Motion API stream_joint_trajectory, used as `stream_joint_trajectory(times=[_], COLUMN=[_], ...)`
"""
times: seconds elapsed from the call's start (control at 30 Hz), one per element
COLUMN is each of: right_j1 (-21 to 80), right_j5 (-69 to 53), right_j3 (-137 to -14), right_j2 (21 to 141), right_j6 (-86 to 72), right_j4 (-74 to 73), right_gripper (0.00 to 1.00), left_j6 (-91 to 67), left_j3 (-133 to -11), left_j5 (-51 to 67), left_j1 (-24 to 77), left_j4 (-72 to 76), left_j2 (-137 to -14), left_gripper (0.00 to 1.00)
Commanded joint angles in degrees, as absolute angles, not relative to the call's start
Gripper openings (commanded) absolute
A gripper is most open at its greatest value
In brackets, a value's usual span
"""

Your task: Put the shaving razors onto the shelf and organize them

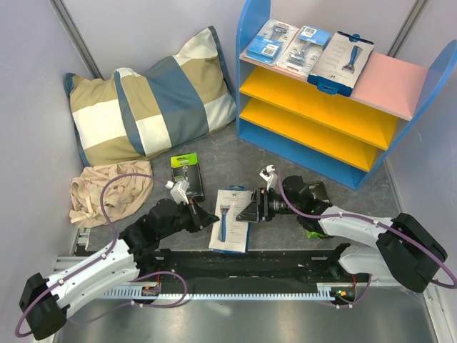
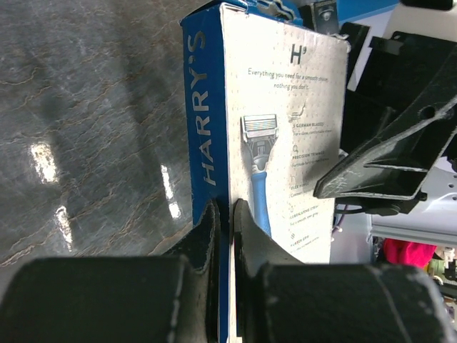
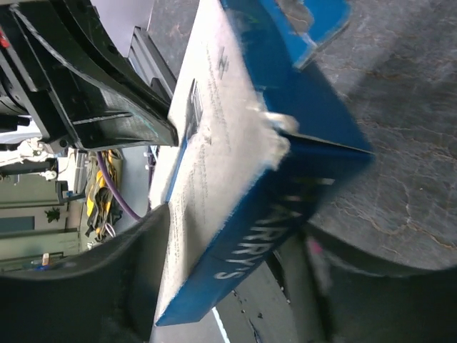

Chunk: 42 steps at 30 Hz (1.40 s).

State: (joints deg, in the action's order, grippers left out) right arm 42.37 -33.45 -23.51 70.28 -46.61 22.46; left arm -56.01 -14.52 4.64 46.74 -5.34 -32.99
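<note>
A flat white razor box (image 1: pixel 230 225) with blue sides is held up above the grey floor between my two grippers. My left gripper (image 1: pixel 212 218) is shut on its left edge; the left wrist view shows the fingers (image 2: pixel 227 207) pinching the box (image 2: pixel 285 107). My right gripper (image 1: pixel 250 209) is at the box's right edge, its jaws (image 3: pixel 239 236) open and straddling the box (image 3: pixel 228 121). A black-and-lime box (image 1: pixel 187 174) lies to the left. A lime corner (image 1: pixel 312 232) shows under my right arm. The shelf (image 1: pixel 389 82) holds two blister packs (image 1: pixel 273 39) (image 1: pixel 305 48) and a white box (image 1: pixel 343 61) on its pink top.
A checked pillow (image 1: pixel 153 103) leans in the back left corner. A beige cloth (image 1: pixel 107 193) lies bunched at the left. Grey walls close in the sides and back. The arms' mounting rail (image 1: pixel 235 286) runs along the near edge.
</note>
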Motion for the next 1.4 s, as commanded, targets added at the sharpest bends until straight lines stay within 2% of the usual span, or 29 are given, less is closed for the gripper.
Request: stream_joint_trajectory(times=[0.0,0.13,0.23,0.33,0.37,0.43,0.47,0.57,0.67,0.93,1.27,1.37], right_j1=[42.3,42.3,42.3,42.0,41.9,41.4,41.1,39.6,37.4,32.6,28.9,28.7], right_j5=[-36.0,-36.7,-36.8,-36.4,-36.3,-35.3,-35.1,-34.2,-34.3,-31.3,-16.5,-11.5], right_j3=[-24.7,-26.2,-27.6,-29.9,-30.6,-32.8,-33.7,-36.6,-38.8,-44.9,-53.5,-55.7], right_j2=[70.4,70.3,70.0,69.1,68.4,67.4,66.3,63.8,61.4,55.6,45.4,42.8], right_j6=[-47.3,-47.3,-46.9,-45.4,-44.7,-42.7,-42.0,-39.6,-39.0,-37.9,-34.2,-34.0], right_j4=[26.8,26.5,25.8,22.9,21.9,18.0,16.8,11.9,9.6,3.0,-7.6,-8.7], right_gripper=[0.59,0.42,0.35,0.32,0.31,0.31,0.31,0.31,0.3,0.29,0.29,0.29], left_j6=[-53.9,-51.7,-49.8,-47.8,-47.2,-45.6,-45.2,-43.6,-42.7,-40.9,-41.3,-43.3], left_j3=[-17.5,-19.9,-22.0,-24.6,-25.4,-27.4,-28.0,-30.5,-32.3,-38.0,-45.3,-44.9], left_j5=[4.7,3.9,2.8,1.7,0.8,0.2,-0.1,-2.3,-3.0,-3.3,2.5,5.5], left_j1=[47.1,47.1,47.0,47.0,47.0,47.1,47.0,47.0,47.0,47.1,47.0,47.0], left_j4=[-0.8,-1.8,-3.2,-5.1,-5.9,-7.2,-7.6,-8.9,-9.2,-8.7,-2.3,4.0], left_j2=[-34.4,-35.8,-36.7,-37.6,-37.8,-38.1,-38.2,-38.5,-38.7,-38.1,-42.6,-45.3], left_gripper=[0.02,0.04,0.09,0.24,0.35,0.45,0.55,0.68,0.75,0.79,0.87,0.88])
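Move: The white-and-blue razor box hangs between the hands at about their own height, its middle some 5 cm left of the right gripper and 2 cm back, and about 5 cm right of the left gripper, level with it. From the right gripper, the right black-and-green pack lies about 23 cm right, 2 cm ahead and 5 cm lower; the shelf's bottom board is roughly 19 cm ahead, 18 cm right and 3 cm lower. Close the right gripper from the side until it pinches the razor box's right edge, while the left gripper's nearly shut tips stay at its left edge; then open the left wide to free it. Carry the box up about 20 cm with the right, forward and then also right towards the shelf, turning it clockwise and rolling its far end up. Raise the empty left gripper nearly as far and slightly forward, tilting its fingers up. ##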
